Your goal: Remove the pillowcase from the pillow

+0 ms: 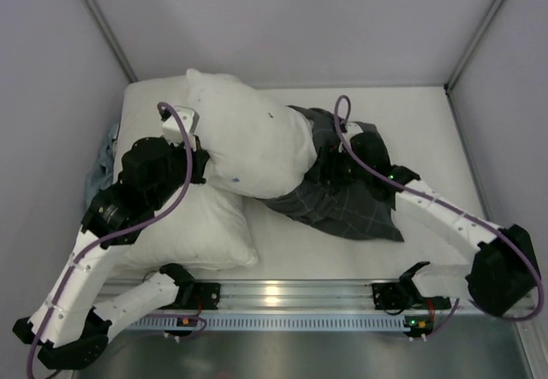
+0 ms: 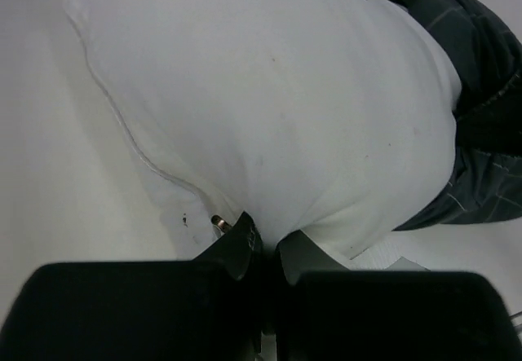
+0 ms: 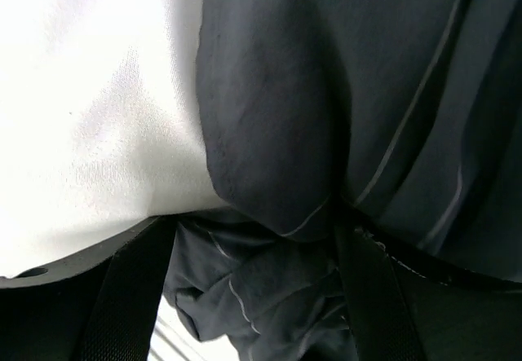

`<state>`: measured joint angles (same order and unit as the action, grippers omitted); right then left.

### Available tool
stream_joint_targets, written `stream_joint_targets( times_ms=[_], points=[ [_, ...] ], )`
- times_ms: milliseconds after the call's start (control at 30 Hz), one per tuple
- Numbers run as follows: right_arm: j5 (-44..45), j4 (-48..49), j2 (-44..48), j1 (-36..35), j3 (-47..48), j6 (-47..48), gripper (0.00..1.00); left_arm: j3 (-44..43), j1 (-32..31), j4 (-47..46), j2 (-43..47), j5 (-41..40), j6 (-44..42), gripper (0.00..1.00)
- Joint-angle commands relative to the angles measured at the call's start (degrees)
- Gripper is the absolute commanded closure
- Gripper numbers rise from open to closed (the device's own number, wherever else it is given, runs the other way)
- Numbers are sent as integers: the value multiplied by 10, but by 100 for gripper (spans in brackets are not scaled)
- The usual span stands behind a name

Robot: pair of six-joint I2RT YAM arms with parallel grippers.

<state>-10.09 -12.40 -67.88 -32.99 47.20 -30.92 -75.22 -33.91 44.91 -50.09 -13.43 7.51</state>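
Note:
The white pillow (image 1: 253, 139) is raised at its left end, and its right end is still tucked into the dark checked pillowcase (image 1: 347, 199), which lies crumpled on the white table. My left gripper (image 1: 193, 151) is shut on the pillow's near edge; in the left wrist view its jaws (image 2: 267, 243) pinch white fabric beside the seam, with the pillowcase (image 2: 481, 108) at the far right. My right gripper (image 1: 330, 170) sits at the mouth of the pillowcase. Its fingers (image 3: 134, 288) stand wide apart, with bunched pillowcase cloth (image 3: 269, 288) between them and the pillow (image 3: 98, 116) at upper left.
A second white pillow (image 1: 201, 229) lies flat under my left arm at the left of the table. A bit of pale blue cloth (image 1: 106, 150) shows at the left wall. Grey walls close in the table (image 1: 428, 122) on three sides; a metal rail (image 1: 282, 295) runs along the front.

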Motion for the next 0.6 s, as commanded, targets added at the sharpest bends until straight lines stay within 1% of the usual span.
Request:
stream_joint_targets(
  times_ms=[0, 33, 67, 100, 133, 167, 233, 267, 300, 367, 400, 467, 500, 567],
  points=[
    [25, 39, -101, 3, 98, 60, 26, 7, 2, -34, 38, 31, 11, 100],
    [24, 38, -134, 6, 120, 63, 26, 13, 2, -30, 41, 31, 15, 100],
    [27, 22, -147, 7, 160, 65, 26, 25, 2, -27, 46, 31, 18, 100],
    [33, 8, -162, 7, 179, 67, 26, 31, 2, -26, 48, 27, 20, 100],
    [40, -6, -162, 6, 205, 68, 26, 35, 2, -26, 50, 27, 23, 100],
    [54, -23, -158, 6, 209, 69, 26, 40, 2, -26, 52, 25, 24, 100],
    [69, -33, -119, 4, 192, 70, 26, 43, 2, -26, 51, 15, 26, 100],
    [93, -42, -99, 4, 183, 69, 26, 43, 2, -27, 50, 11, 28, 100],
    [99, -66, -61, 4, 174, 67, 26, 42, 2, -27, 48, 8, 27, 100],
    [140, -96, -17, 0, 142, 63, 26, 41, 2, -28, 41, 4, 30, 100],
    [146, -117, 29, -1, 131, 60, 25, 41, 2, -32, 37, 4, 30, 100],
    [142, -130, 73, -6, 85, 55, 25, 39, 2, -38, 28, 7, 33, 100],
    [133, -136, 111, -7, 70, 54, 26, 39, 2, -41, 25, 8, 34, 100],
    [127, -153, 147, -10, 28, 46, 26, 37, 2, -48, 19, 10, 35, 100]
  ],
)
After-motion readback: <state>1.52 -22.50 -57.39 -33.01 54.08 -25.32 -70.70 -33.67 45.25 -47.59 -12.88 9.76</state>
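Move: The bunched pillowcase has its middle roughly 4 cm below the right hand, 3 cm to its right and 1 cm back. From the right hand, the pillow's middle is about 15 cm left, 7 cm ahead and slightly higher. The left hand grips the pillow's near-left corner: the pillow's middle lies about 9 cm ahead, 10 cm right and 14 cm below, and the pillowcase some 28 cm right, 2 cm ahead and 23 cm below. Forward and a little left, the open right hand first shoves about 7 cm along the pillowcase beside the pillow's end, then swings back and right while rising, ending around 7 cm higher and clear of the cloth. Its fingers stay open and tip slightly up. The left hand keeps its pinch on the pillow corner, sinking some 2 cm. ##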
